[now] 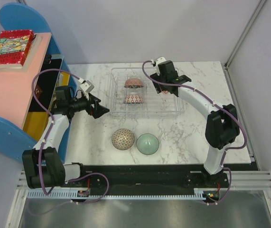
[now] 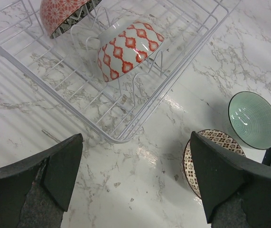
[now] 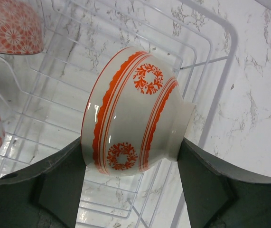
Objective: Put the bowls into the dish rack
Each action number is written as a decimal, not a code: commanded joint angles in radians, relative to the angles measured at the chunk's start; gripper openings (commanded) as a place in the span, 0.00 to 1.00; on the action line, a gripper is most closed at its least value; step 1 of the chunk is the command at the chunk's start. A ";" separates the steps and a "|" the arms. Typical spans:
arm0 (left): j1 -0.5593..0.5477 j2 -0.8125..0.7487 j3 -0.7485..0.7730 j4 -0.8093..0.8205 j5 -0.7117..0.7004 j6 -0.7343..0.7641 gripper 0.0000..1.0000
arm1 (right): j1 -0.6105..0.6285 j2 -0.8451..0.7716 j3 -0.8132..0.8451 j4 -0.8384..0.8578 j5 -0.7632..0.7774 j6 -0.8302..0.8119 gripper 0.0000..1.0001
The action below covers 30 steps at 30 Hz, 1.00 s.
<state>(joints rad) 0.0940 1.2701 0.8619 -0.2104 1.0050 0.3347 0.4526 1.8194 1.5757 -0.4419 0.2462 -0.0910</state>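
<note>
My right gripper [image 3: 131, 148] is shut on a white bowl with orange wreaths [image 3: 133, 111]. It holds the bowl on its side, rim against one finger and foot against the other, over the right part of the clear dish rack [image 3: 220, 71]. In the rack an orange-red floral bowl [image 1: 133, 83] and a white bowl with red diamonds [image 1: 134, 99] stand on edge. A beige lattice bowl [image 1: 123, 138] and a mint-green bowl [image 1: 147, 143] sit on the marble in front of the rack [image 1: 147, 114]. My left gripper [image 2: 135, 175] hangs open and empty by the rack's near left corner [image 2: 111, 137].
A pink and blue shelf unit [image 1: 12, 90] with a book [image 1: 9, 47] on top stands along the left side, close to my left arm. White walls close off the back and right of the table.
</note>
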 commanded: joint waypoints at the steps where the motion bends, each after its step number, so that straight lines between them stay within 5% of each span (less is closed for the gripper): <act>1: 0.003 -0.034 -0.009 0.017 0.043 0.024 1.00 | 0.038 0.053 0.099 0.035 0.180 -0.081 0.00; 30: 0.004 -0.046 -0.023 0.020 0.053 0.027 1.00 | 0.087 0.426 0.316 0.031 0.465 -0.297 0.00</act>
<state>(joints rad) 0.0940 1.2469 0.8440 -0.2104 1.0271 0.3347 0.5358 2.2330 1.8305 -0.4526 0.6281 -0.3531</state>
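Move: The right hand already holds the orange-wreath bowl above the rack; the free slot it goes for is about 5 cm ahead, straight in line and some 10 cm below. The far rack bowl stands about 14 cm left and 3 cm ahead of the hand, the near rack bowl 14 cm left and 6 cm back, both roughly 11 cm below. From the idle left hand that slot is about 18 cm ahead, 27 cm right and 11 cm below. Still pinching the orange-wreath bowl between both fingers, the right hand lowers it about 8 cm into the far right part of the rack while carrying it some 5 cm forward. The wrist rolls about 30 degrees on the way, its left side dropping and its right side rising; the descent eases off near the end while the hand creeps on forward, grip unchanged. ##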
